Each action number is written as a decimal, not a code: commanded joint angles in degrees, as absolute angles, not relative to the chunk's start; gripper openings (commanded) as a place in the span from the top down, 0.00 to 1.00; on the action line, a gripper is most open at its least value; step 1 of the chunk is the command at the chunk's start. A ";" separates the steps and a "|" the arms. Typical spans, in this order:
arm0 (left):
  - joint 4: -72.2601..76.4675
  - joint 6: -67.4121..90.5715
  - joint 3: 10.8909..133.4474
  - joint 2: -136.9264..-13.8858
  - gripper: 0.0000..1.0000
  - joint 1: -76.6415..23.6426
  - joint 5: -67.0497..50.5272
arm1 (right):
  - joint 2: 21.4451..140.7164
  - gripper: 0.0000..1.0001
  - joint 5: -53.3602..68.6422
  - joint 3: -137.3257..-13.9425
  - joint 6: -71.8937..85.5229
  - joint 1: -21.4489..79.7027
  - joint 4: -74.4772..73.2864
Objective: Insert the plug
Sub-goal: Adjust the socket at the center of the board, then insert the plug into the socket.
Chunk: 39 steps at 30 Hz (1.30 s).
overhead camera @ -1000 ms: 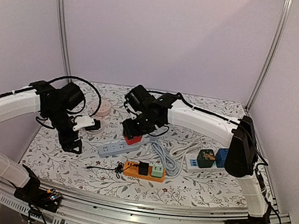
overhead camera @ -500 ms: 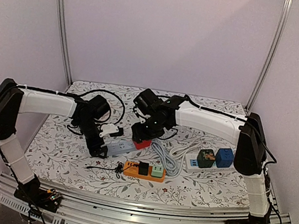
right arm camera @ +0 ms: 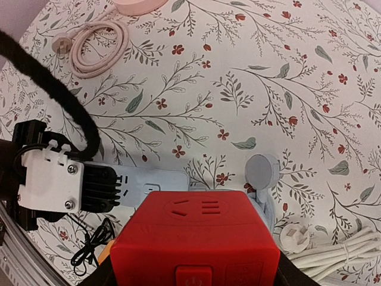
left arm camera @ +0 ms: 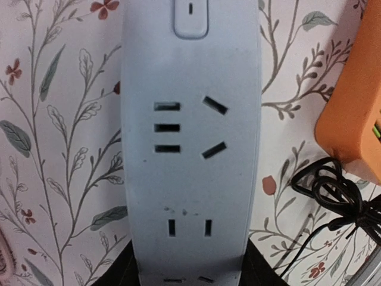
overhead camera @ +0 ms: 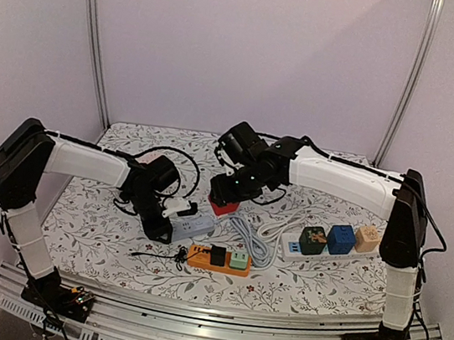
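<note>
A pale grey-blue power strip (overhead camera: 192, 227) lies on the flowered table. In the left wrist view the power strip (left arm camera: 190, 167) runs up the middle, its sockets bare. My left gripper (left arm camera: 190, 277) is shut on the strip's near end, a black finger pressed to each side. My right gripper (right arm camera: 193, 281) is shut on a red cube plug (right arm camera: 196, 238), which hangs a little above the table just behind the strip's far end (right arm camera: 155, 177). From above, the red cube (overhead camera: 223, 208) sits under my right gripper (overhead camera: 232, 194). The left gripper (overhead camera: 162, 222) stands at the strip's left end.
An orange power strip (overhead camera: 219, 258) with a black and a green plug lies in front, a tangled black cable (left arm camera: 336, 199) beside it. A white strip (overhead camera: 294, 245) with cube adapters is at the right, a coiled white cable (overhead camera: 253, 237) between. A grey round plug (right arm camera: 262, 170) and a pink cable (right arm camera: 95, 42) lie further back.
My left arm swung right to the grey-blue strip and its fingers closed on the strip's end. My right arm carried the red cube slightly right and back.
</note>
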<state>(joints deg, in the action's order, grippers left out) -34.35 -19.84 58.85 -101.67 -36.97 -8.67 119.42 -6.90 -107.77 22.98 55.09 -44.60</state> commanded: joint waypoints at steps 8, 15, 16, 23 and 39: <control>-34.11 -15.53 58.91 -104.56 0.64 -44.47 -12.54 | 117.14 1.00 -7.04 -105.97 24.96 55.63 -43.03; -37.01 -18.52 58.77 -95.56 0.23 -42.78 -14.27 | 118.35 1.00 -6.76 -108.88 25.08 56.46 -45.02; -38.22 -19.32 58.98 -93.93 0.21 -41.84 -15.24 | 118.84 1.00 -6.47 -109.88 25.12 56.67 -45.58; -43.95 -24.44 59.57 -83.24 0.18 -34.22 -18.96 | 124.78 1.00 -5.24 -117.35 25.20 58.24 -48.96; -33.25 -20.36 56.48 -81.31 0.16 -26.77 -4.22 | 139.51 1.00 -1.07 -134.02 17.47 61.02 -57.00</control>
<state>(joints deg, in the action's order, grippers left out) -35.33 -20.73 58.26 -81.49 -27.07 -6.35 136.49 -0.91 -130.89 18.09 61.23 -54.61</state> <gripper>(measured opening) 0.842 0.595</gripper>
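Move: The pale blue strip is in the left hand's grip near its near end; its middle lies about 5 cm right and 2 cm ahead of that hand, level with it. The orange strip sits some 17 cm right and 6 cm back, the black cable knot 7 cm right and 7 cm back. From the right hand, holding the red socket, the blue strip's middle is about 10 cm left, 3 cm back and 13 cm below; the orange strip is 11 cm back, 1 cm right, the grey coil 11 cm right, 3 cm back. The pale blue strip, still pinched, is dragged a couple of centimetres back and right against the orange strip; then the left fingers open and that hand lifts about 11 cm, swinging forward-left out of the way. The right hand, almost still at first, then carries the red socket some 8 cm left, also back and finally down over the strip, turning slightly counter-clockwise. ##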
